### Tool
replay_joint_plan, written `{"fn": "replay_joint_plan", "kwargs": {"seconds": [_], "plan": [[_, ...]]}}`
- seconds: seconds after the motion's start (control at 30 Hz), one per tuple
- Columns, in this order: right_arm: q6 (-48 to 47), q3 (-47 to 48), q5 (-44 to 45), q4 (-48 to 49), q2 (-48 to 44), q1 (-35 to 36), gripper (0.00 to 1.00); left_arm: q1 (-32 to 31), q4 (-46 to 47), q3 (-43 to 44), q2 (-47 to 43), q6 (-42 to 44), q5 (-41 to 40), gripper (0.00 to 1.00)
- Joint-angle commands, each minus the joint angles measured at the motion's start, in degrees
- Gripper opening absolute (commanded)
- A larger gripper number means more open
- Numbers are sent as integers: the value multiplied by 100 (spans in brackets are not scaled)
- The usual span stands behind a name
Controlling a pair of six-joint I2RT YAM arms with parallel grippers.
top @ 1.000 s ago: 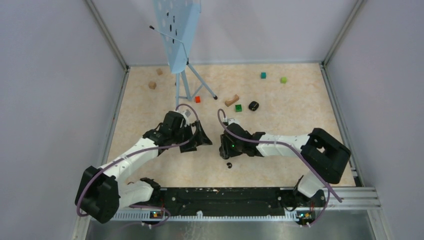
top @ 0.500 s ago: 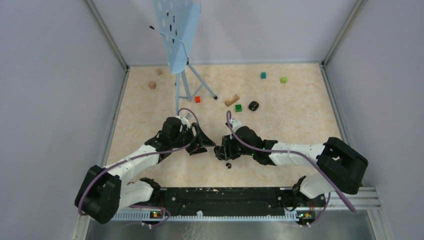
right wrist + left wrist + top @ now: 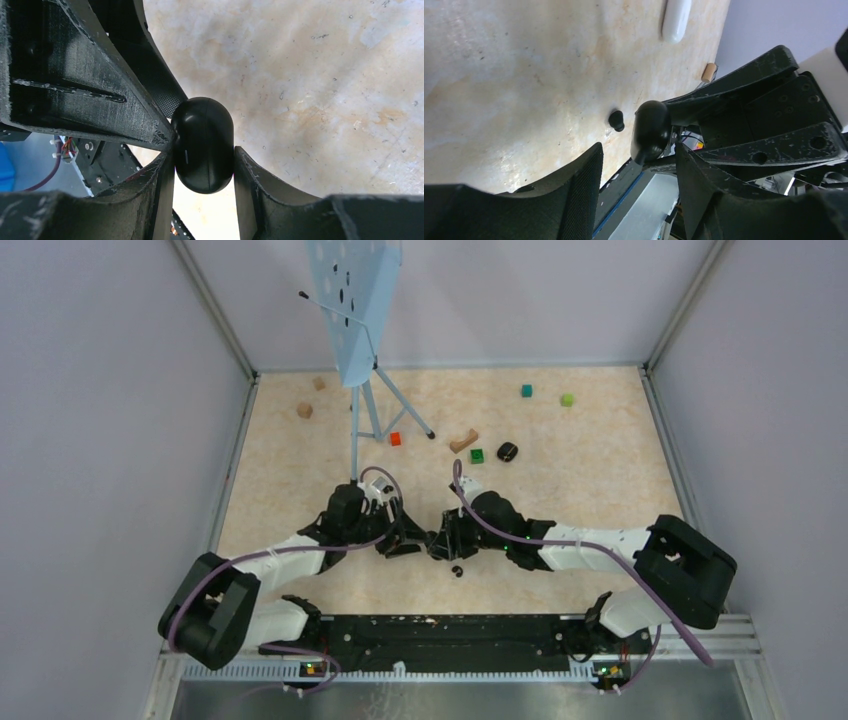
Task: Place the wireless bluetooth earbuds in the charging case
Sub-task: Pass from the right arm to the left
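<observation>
A glossy black oval charging case (image 3: 202, 145), lid closed, is pinched between the fingers of my right gripper (image 3: 202, 156) a little above the table. From the left, my left gripper (image 3: 638, 150) meets it at mid table (image 3: 415, 540), jaws apart. The case (image 3: 651, 129) sits just past its fingertips, against the right-hand one. One left finger (image 3: 125, 100) touches the case's upper left side. A single small black earbud (image 3: 457, 570) lies loose on the table just below the two grippers, also seen as a black bud (image 3: 616, 120) in the left wrist view. No white earbuds are in view.
A light blue stand (image 3: 355, 310) on thin legs rises at the back left. Behind the grippers lie a red block (image 3: 395, 438), a wooden arch (image 3: 463, 441), a green block (image 3: 477, 455) and a black rounded thing (image 3: 507, 451). Further blocks sit near the back wall.
My left gripper has moved right up to the case and its jaws have narrowed. The right gripper first shifted left with the case, then slowed.
</observation>
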Motion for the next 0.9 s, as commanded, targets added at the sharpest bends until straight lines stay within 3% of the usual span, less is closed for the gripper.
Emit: {"fn": "replay_joint_plan", "kwargs": {"seconds": [0.0, 0.27, 0.43, 0.63, 0.77, 0.87], "plan": [[31, 202, -173, 316, -94, 71, 31, 15, 809, -95, 88, -147, 218, 60], [26, 391, -73, 165, -85, 183, 31, 20, 1259, -268, 52, -335, 441, 45], [203, 371, -70, 234, -28, 221, 33, 20, 1134, -225, -24, -255, 494, 27], [448, 453, -39, 117, -82, 219, 62, 30, 1069, -196, -186, -188, 524, 14], [435, 636, -216, -289, -301, 136, 68, 118, 951, 8, -166, 149, 868, 1], [630, 448, -586, -119, -671, -88, 69, 216, 960, 229, -21, 500, 1412, 0]]}}
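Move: The black charging case is already held in the right fingertips, its middle about 1 cm left of the right hand point. From the left hand it sits roughly 2 cm to the right, level in height and reach; the left gripper is some 3 cm left of the right one. On the table, around 8 cm lower, one pair of black earbuds lies about 8 cm right and 6 cm back of the left hand, another about 12 cm ahead and 8 cm left. Ease the left gripper a little under 1 cm to the right onto the black case and shut its fingers until they pinch it, while the right hand, still gripping, brings the case about 1 cm left and slightly back. Then open the right fingers around the case and raise both hands, about 2 cm in all. ##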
